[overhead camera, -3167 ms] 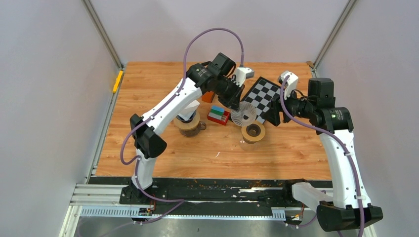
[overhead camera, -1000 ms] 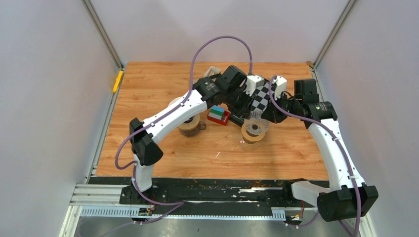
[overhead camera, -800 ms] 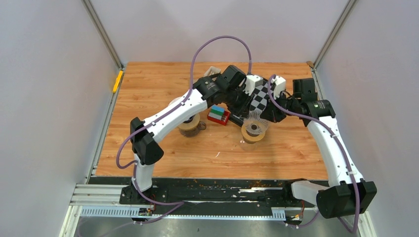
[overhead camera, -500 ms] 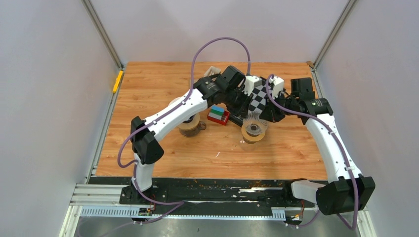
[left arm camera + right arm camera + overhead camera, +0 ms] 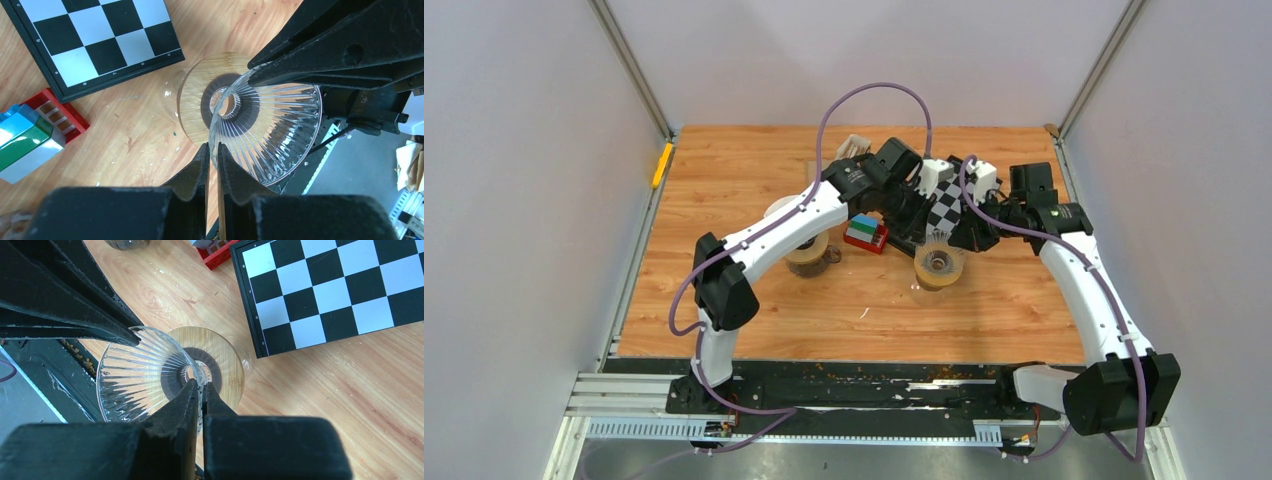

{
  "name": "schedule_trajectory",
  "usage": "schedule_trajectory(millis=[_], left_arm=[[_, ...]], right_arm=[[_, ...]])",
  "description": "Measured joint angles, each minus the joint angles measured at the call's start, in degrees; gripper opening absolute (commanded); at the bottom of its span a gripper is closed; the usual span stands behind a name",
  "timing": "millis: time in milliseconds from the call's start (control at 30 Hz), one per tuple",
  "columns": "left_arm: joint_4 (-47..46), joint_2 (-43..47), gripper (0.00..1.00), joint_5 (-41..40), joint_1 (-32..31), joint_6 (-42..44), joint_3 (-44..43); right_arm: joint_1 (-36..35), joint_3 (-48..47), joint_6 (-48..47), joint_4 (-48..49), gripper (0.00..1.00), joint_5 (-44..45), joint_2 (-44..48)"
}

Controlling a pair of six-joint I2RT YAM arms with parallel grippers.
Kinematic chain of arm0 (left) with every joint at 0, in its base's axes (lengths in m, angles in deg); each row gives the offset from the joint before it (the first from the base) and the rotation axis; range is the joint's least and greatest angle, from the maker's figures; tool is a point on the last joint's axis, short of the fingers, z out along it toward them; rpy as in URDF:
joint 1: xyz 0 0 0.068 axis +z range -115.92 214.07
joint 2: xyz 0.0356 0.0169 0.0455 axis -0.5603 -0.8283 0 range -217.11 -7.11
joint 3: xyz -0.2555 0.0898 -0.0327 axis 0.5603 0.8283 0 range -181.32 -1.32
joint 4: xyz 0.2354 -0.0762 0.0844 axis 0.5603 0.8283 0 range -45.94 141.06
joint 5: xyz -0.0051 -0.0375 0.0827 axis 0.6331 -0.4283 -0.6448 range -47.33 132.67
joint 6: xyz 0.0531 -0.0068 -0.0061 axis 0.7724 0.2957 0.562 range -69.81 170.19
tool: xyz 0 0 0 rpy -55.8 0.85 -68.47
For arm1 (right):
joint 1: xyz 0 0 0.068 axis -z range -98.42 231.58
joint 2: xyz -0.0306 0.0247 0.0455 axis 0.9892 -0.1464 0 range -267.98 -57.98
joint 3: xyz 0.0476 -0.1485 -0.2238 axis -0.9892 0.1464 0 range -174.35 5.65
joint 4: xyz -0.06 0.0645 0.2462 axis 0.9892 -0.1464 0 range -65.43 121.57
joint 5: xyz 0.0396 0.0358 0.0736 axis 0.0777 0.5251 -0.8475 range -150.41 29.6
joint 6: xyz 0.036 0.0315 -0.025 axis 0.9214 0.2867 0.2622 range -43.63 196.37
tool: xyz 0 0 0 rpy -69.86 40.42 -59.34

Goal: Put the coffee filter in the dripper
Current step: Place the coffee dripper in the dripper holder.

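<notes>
The coffee filter [image 5: 938,248] is a clear ribbed glass cone with a hole at its narrow end. It hangs tilted just over the dripper [image 5: 937,270], a round wooden ring on a glass base at mid table. My left gripper [image 5: 921,233] is shut on the cone's wall [image 5: 270,130] near the rim, its fingertips [image 5: 212,147] pinching the glass. My right gripper [image 5: 960,236] is shut on the opposite wall close to the rim. Through the cone [image 5: 135,375] the wooden ring [image 5: 227,365] shows beneath. I cannot tell whether cone and ring touch.
A black-and-white checkerboard [image 5: 946,198] lies right behind the dripper. A red, blue and green block toy [image 5: 865,232] sits to its left. A second wooden-ringed vessel [image 5: 807,252] stands under the left arm. A yellow object [image 5: 662,165] lies at the table's left edge.
Both arms have brought the cone lower and closer over the wooden ring. The left gripper's jaws have stayed shut on the cone's wall. The right gripper has closed on the cone.
</notes>
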Motion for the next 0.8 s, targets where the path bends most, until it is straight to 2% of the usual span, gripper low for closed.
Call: schedule_trajectory(millis=[300,633,800], left_arm=[[-4.0,0.8,0.12,1.0,0.4,-0.8,3.0],[-4.7,0.8,0.16,0.8,0.2,-0.8,3.0],[-3.8,0.5,0.18,0.3,0.1,-0.8,2.1]], right_arm=[[0.3,3.1,0.0,4.0,0.01,0.2,2.3],[0.2,3.4,-0.9,3.9,0.29,0.4,1.1],[0.2,0.9,-1.4,0.7,0.39,1.1,-1.1]])
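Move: Both hands are already holding the glass dripper by its far rim; its middle lies about 4 cm back, 4 cm to the right of and 3 cm below the left hand, and about 4 cm back, 4 cm to the left of and 3 cm below the right. The wooden dripper holder is straight below the dripper, some 6 cm under both hands. From the right hand, the chessboard's middle is about 7 cm ahead, neither left nor right; the red tray is level with it, some 15 cm left, both about 14 cm lower. Easing forward by about half a centimetre, the right hand keeps its pinch on the dripper's rim, then spreads its fingers to roughly a third open and dips about 1 cm, so the rim is no longer pinched between them. The left hand keeps its hold on the rim, shifting barely half a centimetre right and forward. ##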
